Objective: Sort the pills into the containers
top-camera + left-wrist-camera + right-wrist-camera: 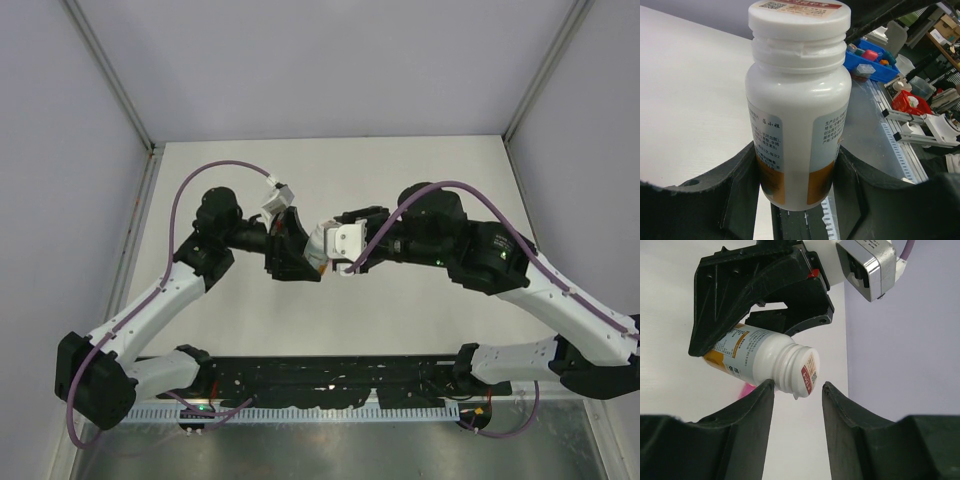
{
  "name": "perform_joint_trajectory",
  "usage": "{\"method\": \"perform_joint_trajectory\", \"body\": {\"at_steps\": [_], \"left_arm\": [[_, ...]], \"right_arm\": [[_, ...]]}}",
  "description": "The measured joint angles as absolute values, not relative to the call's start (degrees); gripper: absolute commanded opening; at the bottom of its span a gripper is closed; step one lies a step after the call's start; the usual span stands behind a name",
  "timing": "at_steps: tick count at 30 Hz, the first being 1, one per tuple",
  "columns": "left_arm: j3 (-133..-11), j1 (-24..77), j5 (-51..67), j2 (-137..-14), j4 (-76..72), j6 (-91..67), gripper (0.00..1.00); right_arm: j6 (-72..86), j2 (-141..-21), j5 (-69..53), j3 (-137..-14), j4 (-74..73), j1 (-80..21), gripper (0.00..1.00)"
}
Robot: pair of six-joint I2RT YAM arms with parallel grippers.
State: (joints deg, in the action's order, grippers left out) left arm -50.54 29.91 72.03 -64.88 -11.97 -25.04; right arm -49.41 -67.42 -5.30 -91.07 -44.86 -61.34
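Observation:
My left gripper (797, 170) is shut on the lower body of a white bottle (797, 100) with an orange-banded label and a white screw cap. It holds the bottle up over the table's middle (318, 243), tipped toward the right arm. In the right wrist view the bottle (760, 360) lies slanted under the left gripper (765, 290). The cap end sits just above the gap of my right gripper (798, 385). Its jaws stand apart on either side of the cap, and the left fingertip (767, 385) is close to the neck. A pink patch of the containers (746, 390) shows behind that finger. No pills are visible.
The white table (400, 180) is walled by pale panels at the back and sides. Beyond the table's edge, the left wrist view shows a blue bin (870, 57) of small parts and a red box (910, 102).

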Motion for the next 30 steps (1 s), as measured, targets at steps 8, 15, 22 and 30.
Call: {"method": "perform_joint_trajectory", "body": {"at_steps": [8, 15, 22, 30], "left_arm": [[-50.54, 29.87, 71.42, -64.88, -10.39, -25.1, 0.0], [-50.39, 29.85, 70.83, -64.88, -11.7, -26.63, 0.0], [-49.98, 29.71, 70.72, -64.88, -13.8, -28.99, 0.0], [-49.98, 29.54, 70.72, -64.88, -14.37, -31.18, 0.0]], "right_arm": [[-49.43, -68.14, -4.43, -91.09, -44.77, -62.33, 0.4], [-49.39, -68.29, -4.14, -90.89, -43.99, -62.57, 0.33], [-49.41, -68.23, -4.12, -89.76, -41.6, -62.57, 0.26], [-49.34, -68.12, -4.14, -87.88, -38.26, -62.57, 0.13]]}}
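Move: The white bottle's cap is about 3 cm to the left of the right fingertips' midpoint, roughly 1 cm ahead and 2 cm lower. The bottle body, held in the left fingers, lies some 3 cm left, 2 cm back and 6 cm below that midpoint; the pink pill box is on the table, roughly 15 cm ahead, 3 cm to the right and 35 cm down. From the left hand, the cap is about 4 cm ahead, 1 cm right and 5 cm up. Leftward by about 2 cm, the right hand eases up to the bottle's cap while its fingers close from half open to roughly a quarter; one fingertip comes onto the rim of the cap's top, the other beside the neck. The left hand stays in place, tilts less than 5 degrees and keeps its grip on the lower body. ##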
